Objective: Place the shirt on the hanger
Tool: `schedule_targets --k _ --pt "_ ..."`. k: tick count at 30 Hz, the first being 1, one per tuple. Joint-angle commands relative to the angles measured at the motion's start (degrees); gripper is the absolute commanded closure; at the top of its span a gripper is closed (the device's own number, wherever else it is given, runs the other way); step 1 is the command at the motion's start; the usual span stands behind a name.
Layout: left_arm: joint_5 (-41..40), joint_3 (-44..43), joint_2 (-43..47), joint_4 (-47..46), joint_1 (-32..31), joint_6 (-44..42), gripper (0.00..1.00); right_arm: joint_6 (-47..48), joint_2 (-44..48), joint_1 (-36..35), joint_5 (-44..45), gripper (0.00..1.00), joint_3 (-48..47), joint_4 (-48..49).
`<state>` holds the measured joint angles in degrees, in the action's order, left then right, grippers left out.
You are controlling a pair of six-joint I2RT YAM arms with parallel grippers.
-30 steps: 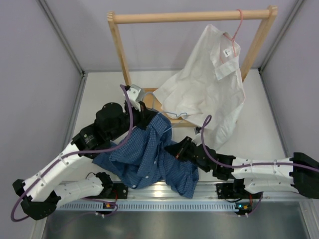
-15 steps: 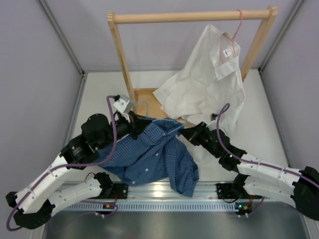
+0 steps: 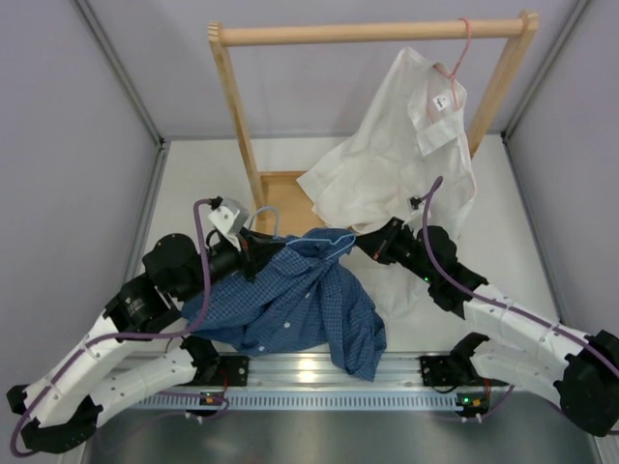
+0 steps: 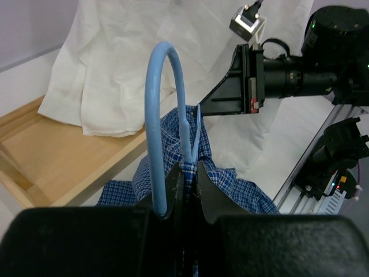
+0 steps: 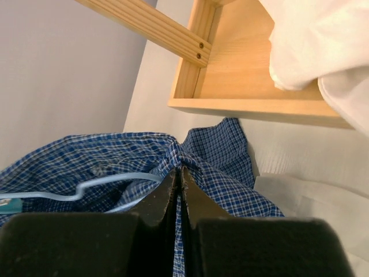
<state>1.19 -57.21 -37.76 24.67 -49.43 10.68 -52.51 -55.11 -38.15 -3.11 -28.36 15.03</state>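
Observation:
The dark blue checked shirt (image 3: 290,309) lies bunched on the table between my arms. My left gripper (image 3: 259,253) is at its far left edge. In the left wrist view the left gripper (image 4: 187,168) is shut on the neck of the light-blue hanger (image 4: 155,104), with shirt (image 4: 230,184) fabric pinched along with it. The hook curves up past the left finger. My right gripper (image 3: 360,242) is at the shirt's far right corner. In the right wrist view the right gripper (image 5: 177,170) is shut on a fold of shirt (image 5: 219,144), and the hanger (image 5: 109,180) wire runs inside the cloth.
A wooden rack (image 3: 372,32) stands at the back, its base tray (image 3: 280,193) just beyond the shirt. A large white shirt (image 3: 406,164) hangs from it on a pink hanger (image 3: 462,53) and drapes down close to my right gripper. A metal rail (image 3: 309,372) borders the near edge.
My right gripper left the shirt's middle, moved up to its far right corner and shut on the fabric. My left arm drew the hanger and shirt leftward.

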Motion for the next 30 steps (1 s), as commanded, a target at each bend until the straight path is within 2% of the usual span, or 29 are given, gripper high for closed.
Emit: schedule_targets --k 1,7,17,20,25,28,29,30 --pt "-0.5 -2.8 -0.3 2.9 -0.1 -1.5 1.0 7.8 0.9 1.8 1.4 1.0 -6.7 -5.0" --pt "-4.8 -2.3 -0.6 4.5 -0.1 -1.1 1.0 13.4 2.0 1.9 2.5 1.0 -12.2 -11.2" --pt "-8.3 -4.1 -3.8 3.3 -0.1 2.3 1.0 13.1 4.8 1.2 -8.6 1.0 -10.9 -6.4" --pt "-13.8 -4.0 -5.1 0.2 -0.1 6.6 1.0 12.9 5.7 -1.4 -11.8 1.0 -10.7 -4.9" --pt "-21.7 -4.8 -8.9 -6.1 -0.1 10.9 1.0 10.3 9.1 -10.4 -9.7 1.0 -6.6 -1.6" --pt "-18.3 -3.3 -9.2 -12.7 -0.1 9.9 1.0 9.7 8.4 -15.6 -6.8 1.0 -4.8 1.6" --pt "-16.3 -2.7 -9.1 -17.7 0.0 9.4 1.0 9.8 7.0 -16.5 -5.7 1.0 -4.6 1.8" --pt "-11.3 -2.3 -9.1 -20.0 0.0 8.1 1.0 10.2 6.1 -17.6 -5.2 1.0 -4.5 1.9"
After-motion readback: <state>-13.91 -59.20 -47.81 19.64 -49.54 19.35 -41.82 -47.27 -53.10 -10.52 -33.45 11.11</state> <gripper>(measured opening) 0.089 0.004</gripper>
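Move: The free end of the blue hanger lies almost at the right fingertips, about 2 cm to their left and level with them, beside the pinched edge of the blue shirt. From the left hand, which grips hanger and cloth near the hook, that end is some 8 cm ahead, 15 cm to the right and 12 cm lower. The shirt's heap lies about 18 cm left of the right hand, 9 cm back and 14 cm below; the rack's base is roughly 15 cm ahead and 16 cm below. The shirt's edge, pinched in the shut right fingers, is first lifted about 5 cm at the hanger's free end, then drawn back some 10 cm and left about 5 cm, still rising a little, as that hand turns about 25 degrees counter-clockwise and tips up. The left hand keeps its grip on hanger and cloth, sinks slightly, then carries them some 6 cm forward, turning counter-clockwise. ##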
